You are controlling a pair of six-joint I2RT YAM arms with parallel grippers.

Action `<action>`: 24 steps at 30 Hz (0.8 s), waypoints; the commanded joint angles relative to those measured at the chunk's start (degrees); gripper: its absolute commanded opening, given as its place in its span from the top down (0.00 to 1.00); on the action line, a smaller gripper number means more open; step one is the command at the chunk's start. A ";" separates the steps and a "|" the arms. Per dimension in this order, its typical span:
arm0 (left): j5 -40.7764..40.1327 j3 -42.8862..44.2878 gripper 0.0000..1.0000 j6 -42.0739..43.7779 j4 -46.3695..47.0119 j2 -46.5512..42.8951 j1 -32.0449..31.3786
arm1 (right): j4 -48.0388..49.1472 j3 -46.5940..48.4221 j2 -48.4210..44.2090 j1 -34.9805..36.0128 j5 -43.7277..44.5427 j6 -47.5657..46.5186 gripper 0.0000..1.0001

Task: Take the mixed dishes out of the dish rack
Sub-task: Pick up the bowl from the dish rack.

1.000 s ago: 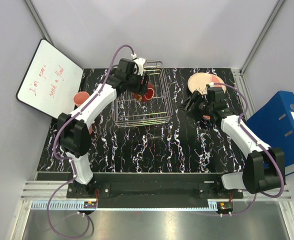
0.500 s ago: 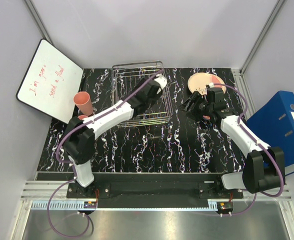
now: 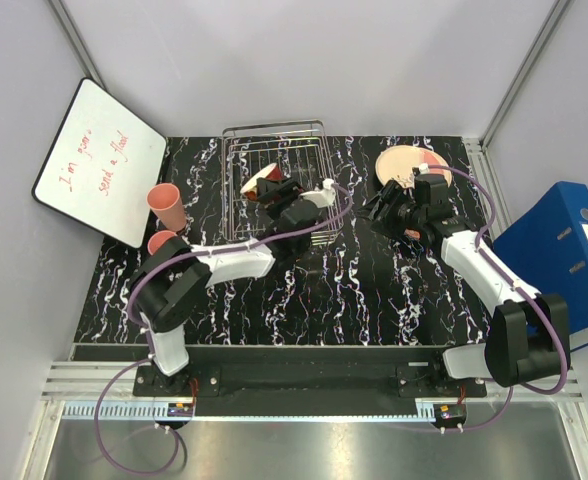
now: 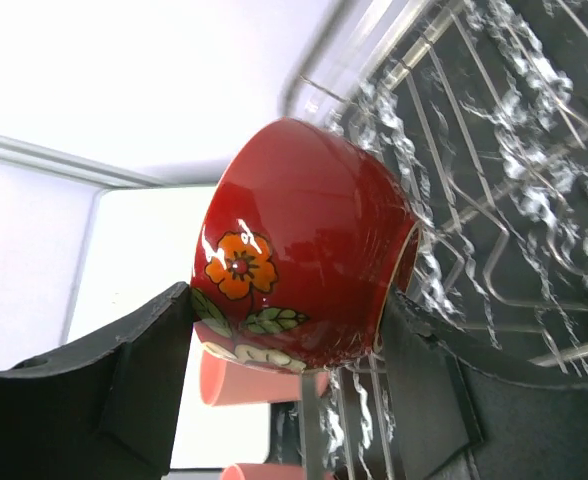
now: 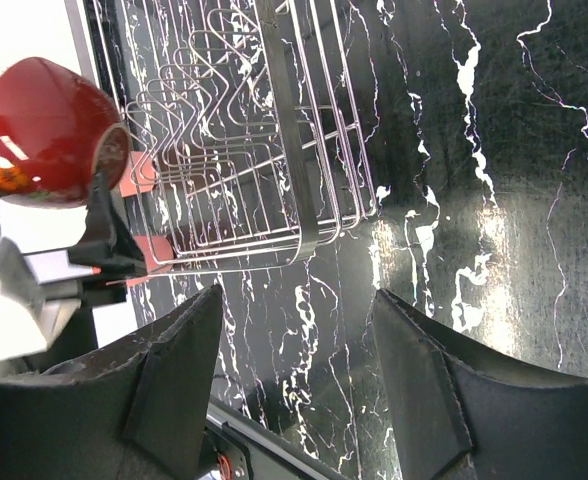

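Note:
My left gripper (image 4: 289, 300) is shut on a glossy red bowl (image 4: 304, 250) with an orange flower, one finger on each side of it. The bowl (image 3: 254, 186) hangs tilted over the left part of the silver wire dish rack (image 3: 294, 215), which shows no other dishes inside. Two salmon-pink cups (image 3: 165, 205) (image 3: 160, 241) stand left of the rack. Cream plates (image 3: 404, 160) lie at the back right. Just in front of the plates my right gripper (image 3: 382, 212) stands open with nothing between its fingers (image 5: 174, 390); its view faces the rack (image 5: 244, 150) and the bowl (image 5: 49, 130).
A whiteboard (image 3: 99, 160) with red writing leans at the left edge. A blue binder (image 3: 564, 250) stands off the table's right side. The black marbled tabletop (image 3: 374, 290) lies bare between the rack and the arm bases. Grey walls close the back.
The left arm has swung round and its wrist has turned. The red bowl has gone from the rack's middle to above its left part. The right arm has not moved.

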 commanded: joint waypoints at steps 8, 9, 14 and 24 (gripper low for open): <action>-1.88 -7.32 1.00 26.37 48.40 2.69 -3.56 | -2.42 7.63 -0.88 -0.84 7.67 -3.04 0.30; -1.79 -8.28 1.00 27.59 49.80 2.87 -3.65 | -2.86 8.50 -0.44 -1.37 8.03 -3.31 0.30; -2.14 -10.14 1.00 31.11 58.95 6.81 -5.14 | -4.62 15.27 3.42 -6.63 8.65 -3.05 0.30; -1.44 -12.33 1.00 36.92 67.22 9.46 -11.99 | -8.48 30.65 17.66 -7.79 4.70 -4.54 0.30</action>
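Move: The red bowl is already pinched in the left hand, over the dish rack, whose middle lies about 2 cm ahead, 2 cm right and 15 cm below. The patterned bowl on the right-hand counter is some 36 cm right of the left hand, 6 cm back and 16 cm lower. From the open right hand, the patterned bowl lies about 12 cm right, 1 cm back and 14 cm below; the plates 11 cm ahead, 11 cm right and 16 cm below; the red bowl 5 cm ahead, 23 cm left and 3 cm higher. The red bowl stays pinched in the left fingers as that hand draws back and right towards the patterned bowl's side, about 5 cm each way, rising a little before dipping and rolling its left side up some 20 degrees. The empty right hand, still open, sweeps forward, right and up towards the plates, turning slightly clockwise. ##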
